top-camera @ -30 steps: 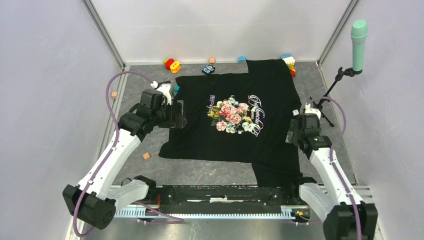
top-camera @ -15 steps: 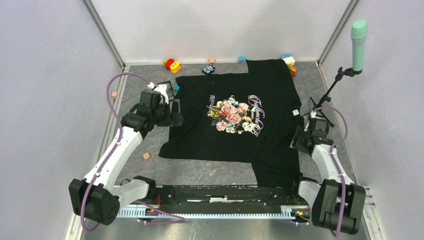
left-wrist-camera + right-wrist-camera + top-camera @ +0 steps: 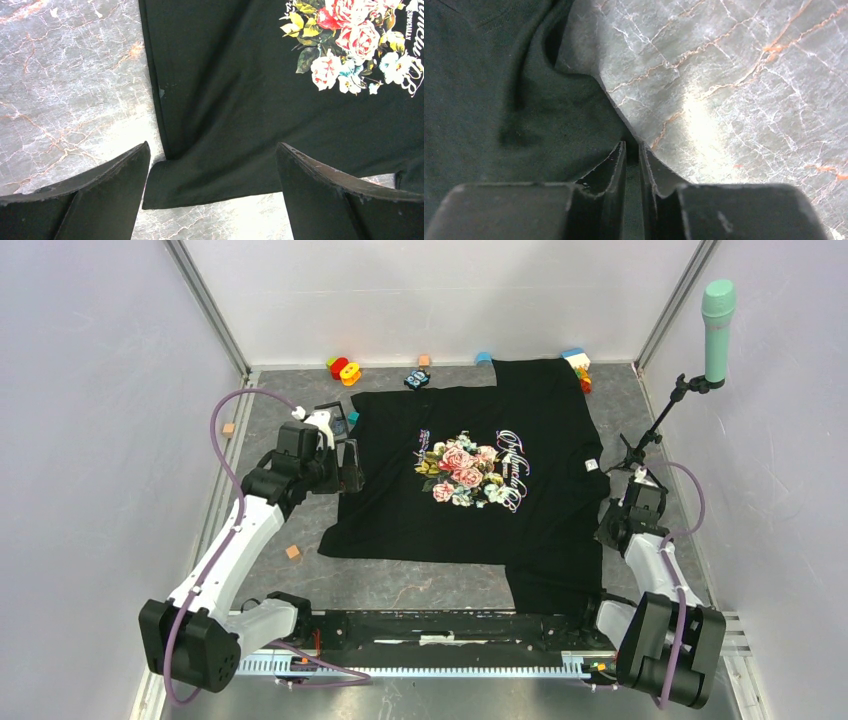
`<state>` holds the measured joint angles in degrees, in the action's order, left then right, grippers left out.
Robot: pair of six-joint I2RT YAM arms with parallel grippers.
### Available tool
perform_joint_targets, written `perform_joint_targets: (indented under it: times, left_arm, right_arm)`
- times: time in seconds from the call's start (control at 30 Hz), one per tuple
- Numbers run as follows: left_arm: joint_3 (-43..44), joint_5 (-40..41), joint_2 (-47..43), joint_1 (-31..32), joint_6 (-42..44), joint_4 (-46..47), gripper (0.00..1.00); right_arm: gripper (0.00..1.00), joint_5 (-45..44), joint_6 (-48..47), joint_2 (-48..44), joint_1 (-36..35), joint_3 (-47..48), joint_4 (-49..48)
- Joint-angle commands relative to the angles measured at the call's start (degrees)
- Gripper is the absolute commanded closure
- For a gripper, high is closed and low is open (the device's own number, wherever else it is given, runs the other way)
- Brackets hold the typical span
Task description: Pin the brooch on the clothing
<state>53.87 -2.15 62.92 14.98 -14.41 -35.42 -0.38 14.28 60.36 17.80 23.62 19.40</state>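
Observation:
The black T-shirt point(image 3: 470, 510) with a rose print point(image 3: 462, 470) lies spread flat on the table. A small round blue badge point(image 3: 418, 378), apparently the brooch, lies just beyond the shirt's far edge. My left gripper point(image 3: 352, 465) is open and empty above the shirt's left edge. In the left wrist view point(image 3: 212, 146) the shirt's corner point(image 3: 210, 170) lies below the spread jaws. My right gripper point(image 3: 608, 530) is at the shirt's right edge. In the right wrist view point(image 3: 631, 145) its jaws are shut on dark cloth point(image 3: 524, 125).
A black square case point(image 3: 335, 420) and a teal cube point(image 3: 352, 417) sit behind my left gripper. Toys point(image 3: 343, 368) lie along the back wall. A microphone stand point(image 3: 655, 425) stands at the right. Orange cubes point(image 3: 293, 552) lie left of the shirt.
My right gripper has pulled back toward the near right along the shirt's right edge, uncovering the white tag. My left gripper has shifted slightly left.

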Motion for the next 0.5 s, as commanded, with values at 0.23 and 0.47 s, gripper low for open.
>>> perform_joint_targets:
  times: [0.23, 0.47]
  left_arm:
    - [-0.9, -1.5, -2.9, -0.5, 1.7, 2.7, 0.00]
    - [-0.9, -1.3, -3.1, -0.5, 1.5, 2.6, 0.00]
  right_arm:
    - [1.00, -8.3, 5.6, -4.7, 1.0, -1.1, 5.1]
    - [1.00, -11.4, 10.4, -10.7, 1.4, -0.5, 9.7]
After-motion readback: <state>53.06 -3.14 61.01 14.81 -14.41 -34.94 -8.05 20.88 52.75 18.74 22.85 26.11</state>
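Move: My right fingers, just above the table, are nearly shut over the clothing's right-hand edge, with the cloth right at the hand point and about 1 cm below it. From there the white tag is some 18 cm ahead and 3 cm left, the flower print about 16 cm ahead and 33 cm left, and the near sleeve roughly 13 cm back and 12 cm left. From my left hand, that edge lies around 65 cm right, 6 cm back and 15 cm below. I finish shutting my right fingers on the clothing's edge and, with the cloth pinched, draw it back towards me and outward to my right, about 3 cm in all. Towards the end I rise by some 1 cm, and I turn the wrist about 10 degrees clockwise along the way. ##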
